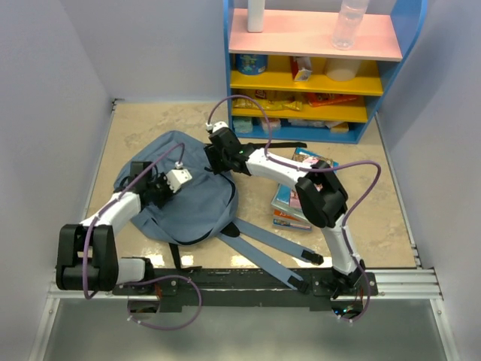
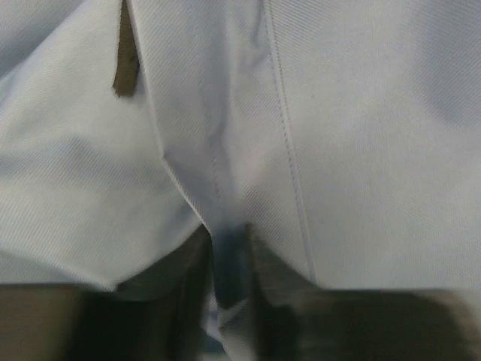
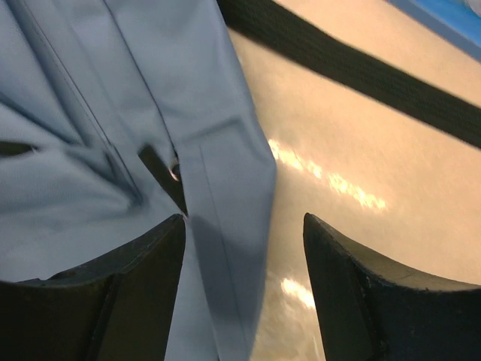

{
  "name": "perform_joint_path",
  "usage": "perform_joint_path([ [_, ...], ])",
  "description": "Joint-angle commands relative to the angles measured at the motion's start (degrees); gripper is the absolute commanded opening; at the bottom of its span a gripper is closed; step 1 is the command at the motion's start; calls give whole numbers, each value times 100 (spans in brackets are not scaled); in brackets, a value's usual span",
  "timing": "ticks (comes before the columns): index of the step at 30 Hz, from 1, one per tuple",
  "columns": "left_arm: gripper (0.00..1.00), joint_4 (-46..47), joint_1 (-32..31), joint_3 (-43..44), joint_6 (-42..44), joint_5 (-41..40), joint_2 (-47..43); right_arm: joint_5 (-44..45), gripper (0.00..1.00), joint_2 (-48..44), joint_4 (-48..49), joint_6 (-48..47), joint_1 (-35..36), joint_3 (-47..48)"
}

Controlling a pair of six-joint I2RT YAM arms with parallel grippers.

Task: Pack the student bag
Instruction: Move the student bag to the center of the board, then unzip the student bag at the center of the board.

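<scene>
The student bag [image 1: 188, 197], grey-blue and soft, lies flat on the tan table with its padded shoulder straps [image 1: 272, 247] trailing toward the near edge. My left gripper [image 1: 160, 186] rests on the bag's left side. In the left wrist view the bag's fabric [image 2: 338, 135] fills the picture, and the left gripper [image 2: 229, 235] is shut on a narrow fold of it. My right gripper [image 1: 216, 156] is at the bag's far right edge. It stands open [image 3: 243, 219], one finger over the bag's fabric [image 3: 90, 90], the other over bare table. A black webbing strap [image 3: 353, 64] crosses beyond it.
Colourful books [image 1: 291, 201] lie stacked on the table right of the bag, partly under my right arm. A blue, yellow and pink shelf unit [image 1: 316, 47] with boxes and a clear bottle [image 1: 349, 22] stands at the back. Grey walls close in both sides.
</scene>
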Motion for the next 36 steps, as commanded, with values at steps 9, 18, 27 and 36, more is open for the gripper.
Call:
perform_joint_path([
  [9, 82, -1818, 1419, 1688, -567, 2523, 352, -386, 65, 569, 103, -681, 208, 1156],
  [18, 82, -1107, 1578, 1382, -937, 1812, 643, -456, 64, 1149, -187, -849, 305, 1569],
  [27, 82, -932, 1578, 1144, -743, 1583, 590, -659, 56, 1571, -205, -656, 322, 1876],
  [36, 80, -421, 1560, 880, -875, 1311, 853, -26, 23, 1141, 225, -866, 586, 1069],
])
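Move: Some 6 cm left of the right hand, 2 cm ahead and 5 cm below, is the black zip tag by the student bag's far right edge. From that hand the black strap lies about 19 cm right and 7 cm ahead; the book stack, 29 cm right and 6 cm back. The left hand still has bag cloth between its fingers; its next stretch of cloth is about 4 cm left and 2 cm ahead. Sweeping about 7 cm left over the bag, the right hand turns slightly counter-clockwise and sinks 4 cm, then narrows its fingers around the black zip tag at the far edge. Meanwhile the left hand lets go of the cloth, rises some 6 cm while tilting about 20 degrees, and comes back down to the bag nearly 4 cm farther left, fingers wide open. ##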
